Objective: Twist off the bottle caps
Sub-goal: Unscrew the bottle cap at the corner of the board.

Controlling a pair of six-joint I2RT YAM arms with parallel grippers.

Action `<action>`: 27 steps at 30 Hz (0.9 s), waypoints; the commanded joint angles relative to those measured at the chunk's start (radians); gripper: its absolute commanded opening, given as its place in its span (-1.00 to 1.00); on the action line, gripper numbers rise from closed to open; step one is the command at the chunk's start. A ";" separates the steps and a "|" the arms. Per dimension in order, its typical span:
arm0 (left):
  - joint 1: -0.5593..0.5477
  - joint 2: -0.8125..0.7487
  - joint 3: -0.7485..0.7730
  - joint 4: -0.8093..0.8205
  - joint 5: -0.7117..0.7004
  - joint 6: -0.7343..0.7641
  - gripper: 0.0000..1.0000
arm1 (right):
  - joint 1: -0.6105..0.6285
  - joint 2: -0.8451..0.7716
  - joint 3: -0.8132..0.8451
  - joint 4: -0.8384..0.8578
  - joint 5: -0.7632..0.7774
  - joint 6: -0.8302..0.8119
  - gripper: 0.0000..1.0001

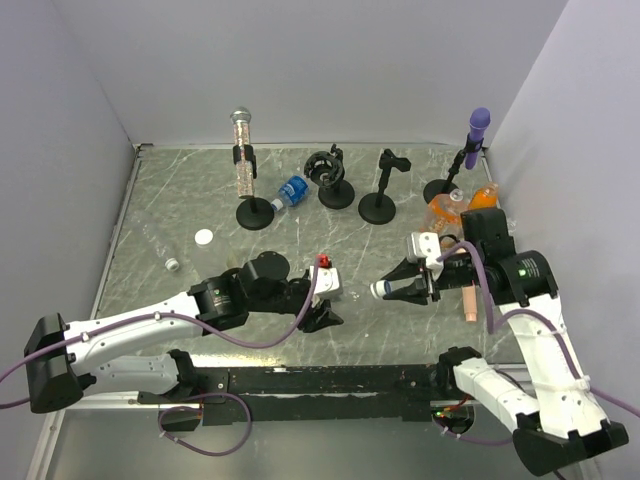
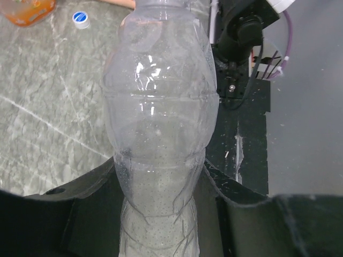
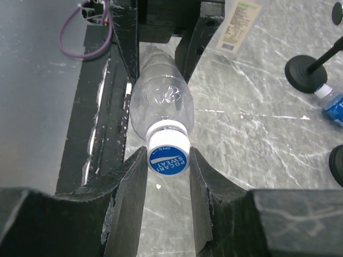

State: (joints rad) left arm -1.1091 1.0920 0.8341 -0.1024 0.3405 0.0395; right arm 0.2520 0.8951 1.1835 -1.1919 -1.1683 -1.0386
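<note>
A clear bottle [image 2: 161, 123] is held level above the table between my two grippers. My left gripper [image 2: 161, 214] is shut on its lower body, with a black jaw on each side; from above this gripper [image 1: 322, 305] sits near the table's front middle. The bottle's neck [image 3: 161, 101] points at my right gripper [image 3: 168, 156], which is shut on the white bottle cap with a blue top [image 3: 168, 155]. In the top view the right gripper [image 1: 392, 290] meets that cap [image 1: 379, 290] just right of centre.
Clear bottles with white caps are at the left [image 1: 204, 238] [image 1: 172, 265]. A blue-labelled bottle [image 1: 291, 192] lies among black stands [image 1: 255, 212] [image 1: 376, 208], and orange bottles [image 1: 445, 212] lie at the right. A silver microphone [image 1: 241, 150] and a purple one [image 1: 478, 125] stand at the back.
</note>
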 commanded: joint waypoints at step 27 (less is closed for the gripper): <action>0.022 -0.064 -0.023 0.067 -0.313 -0.003 -0.56 | -0.134 0.090 0.041 0.282 0.013 0.880 0.85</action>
State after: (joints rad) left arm -1.0882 1.0428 0.8169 -0.0902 0.1398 0.0189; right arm 0.1329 0.9565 1.2678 -1.0260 -1.1248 -0.4416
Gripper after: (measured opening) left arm 0.496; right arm 0.912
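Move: The right fingers are already around the white bottle cap, which sits about 1 cm to the left of that hand, level with it. From the left hand, gripping the bottle's body, the cap lies roughly 11 cm to the right and 2 cm ahead, about level. From the right hand, a loose blue cap lies some 15 cm ahead, 17 cm right and 22 cm below; the empty black stand is about 30 cm ahead, 2 cm right and 14 cm lower. The right fingers open off the cap, withdrawing about 5 cm forward and up, while the left carries the bottle forward. ##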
